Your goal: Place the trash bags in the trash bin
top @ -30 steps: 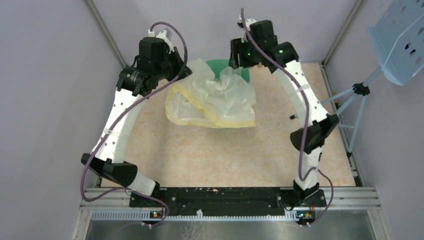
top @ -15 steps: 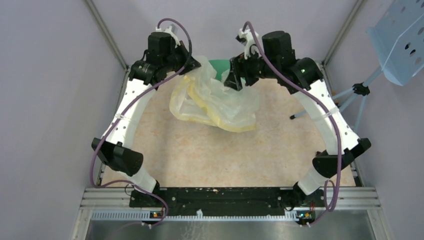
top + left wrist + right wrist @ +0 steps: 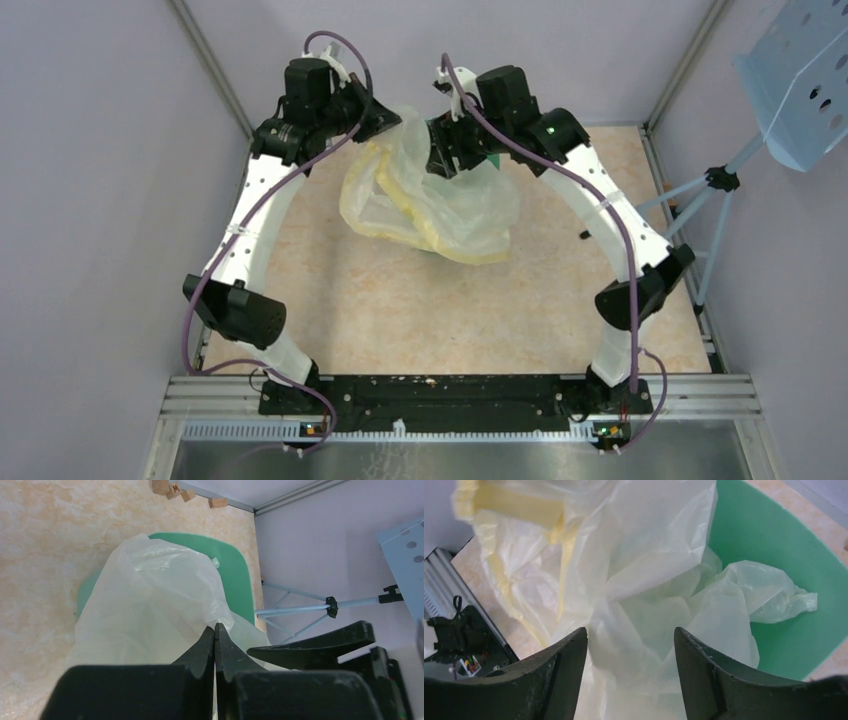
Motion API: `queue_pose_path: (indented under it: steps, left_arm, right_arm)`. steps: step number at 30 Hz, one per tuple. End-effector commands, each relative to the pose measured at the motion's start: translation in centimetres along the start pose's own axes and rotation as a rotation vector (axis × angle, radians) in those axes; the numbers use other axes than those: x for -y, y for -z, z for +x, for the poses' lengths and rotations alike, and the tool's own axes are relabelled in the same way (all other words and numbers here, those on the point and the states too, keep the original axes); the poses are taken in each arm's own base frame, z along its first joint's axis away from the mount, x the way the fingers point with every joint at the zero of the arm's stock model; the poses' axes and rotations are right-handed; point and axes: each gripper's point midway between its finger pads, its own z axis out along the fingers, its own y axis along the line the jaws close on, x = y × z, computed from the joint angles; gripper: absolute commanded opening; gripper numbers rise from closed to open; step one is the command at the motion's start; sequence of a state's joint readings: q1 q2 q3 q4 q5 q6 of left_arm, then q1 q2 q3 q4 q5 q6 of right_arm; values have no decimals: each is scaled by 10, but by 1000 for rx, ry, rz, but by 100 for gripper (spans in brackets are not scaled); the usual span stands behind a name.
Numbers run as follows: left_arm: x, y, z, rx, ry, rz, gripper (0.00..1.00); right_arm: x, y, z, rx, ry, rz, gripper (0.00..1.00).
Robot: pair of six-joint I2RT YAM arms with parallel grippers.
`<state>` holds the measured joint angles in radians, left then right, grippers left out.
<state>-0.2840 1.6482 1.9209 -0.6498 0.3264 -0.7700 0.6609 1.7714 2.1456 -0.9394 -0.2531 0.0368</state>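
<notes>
The trash bag [image 3: 430,200] is a crumpled pale-yellow film with a yellower rim band, draped over the mint-green trash bin [image 3: 235,575] and hiding most of it from above. My left gripper [image 3: 215,626] is shut on a fold of the bag's upper edge and holds it raised over the bin's left side [image 3: 385,115]. My right gripper [image 3: 630,632] is open just above the bag's middle, film showing between its fingers without being pinched [image 3: 447,160]. In the right wrist view a lobe of the bag [image 3: 774,597] lies inside the bin [image 3: 769,540].
Small wooden blocks [image 3: 172,489] lie by the back wall behind the bin. A tripod [image 3: 715,180] and a perforated blue panel [image 3: 800,80] stand beyond the table's right edge. Walls close off the left side and the back.
The right arm swung left over the bag and bin with its jaws wider. The left gripper kept its hold and shifted toward the back, bunching the bag over the bin.
</notes>
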Motion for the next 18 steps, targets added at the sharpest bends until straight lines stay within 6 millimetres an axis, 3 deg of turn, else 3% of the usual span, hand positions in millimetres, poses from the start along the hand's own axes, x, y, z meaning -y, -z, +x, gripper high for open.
queue_pose_path:
  steps: [1,5,6,11,15,18]
  left_arm:
    - [23,18,-20,57,-10,75,0]
    - [21,21,-21,55,-7,79,1]
    - [21,23,-22,57,-11,83,4]
    - [28,41,-36,108,-63,107,41]
    - [26,64,-51,167,-98,96,74]
    - [13,89,-68,231,-109,24,91]
  right_arm:
    - [15,-20,-10,14,-7,58,54]
    - [36,-39,-3,-12,-77,69,3]
    - [44,-42,-2,-9,-112,71,0]
    - [89,-57,-8,47,-327,38,0]
    - [116,-83,11,-33,-356,85,0]
    - [123,-103,31,-97,-368,84,0]
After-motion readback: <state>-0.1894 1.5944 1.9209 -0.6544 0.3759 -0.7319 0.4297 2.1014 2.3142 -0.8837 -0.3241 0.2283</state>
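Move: The loose fold of trash bag for the open right fingers lies about 4 cm ahead, 1 cm left and 5 cm below the right hand. The bin's middle is some 13 cm ahead of that hand, level sideways and 23 cm down; the bag's yellow hem hangs roughly 6 cm left, 3 cm back and 8 cm lower. From the left hand, still pinching the bag's upper corner, the bin is about 12 cm right, 5 cm ahead and 26 cm down. Reach the right gripper forward and down onto the loose fold, shut its fingers on the plastic within the first few centimetres, then draw the fold on forward over the bin and slightly right, about 13 cm forward and 8 cm down in all, turning the hand clockwise and tipping it down. Meanwhile open the left fingers wide, let go of the corner and back off left and a little up, some 4 cm. ##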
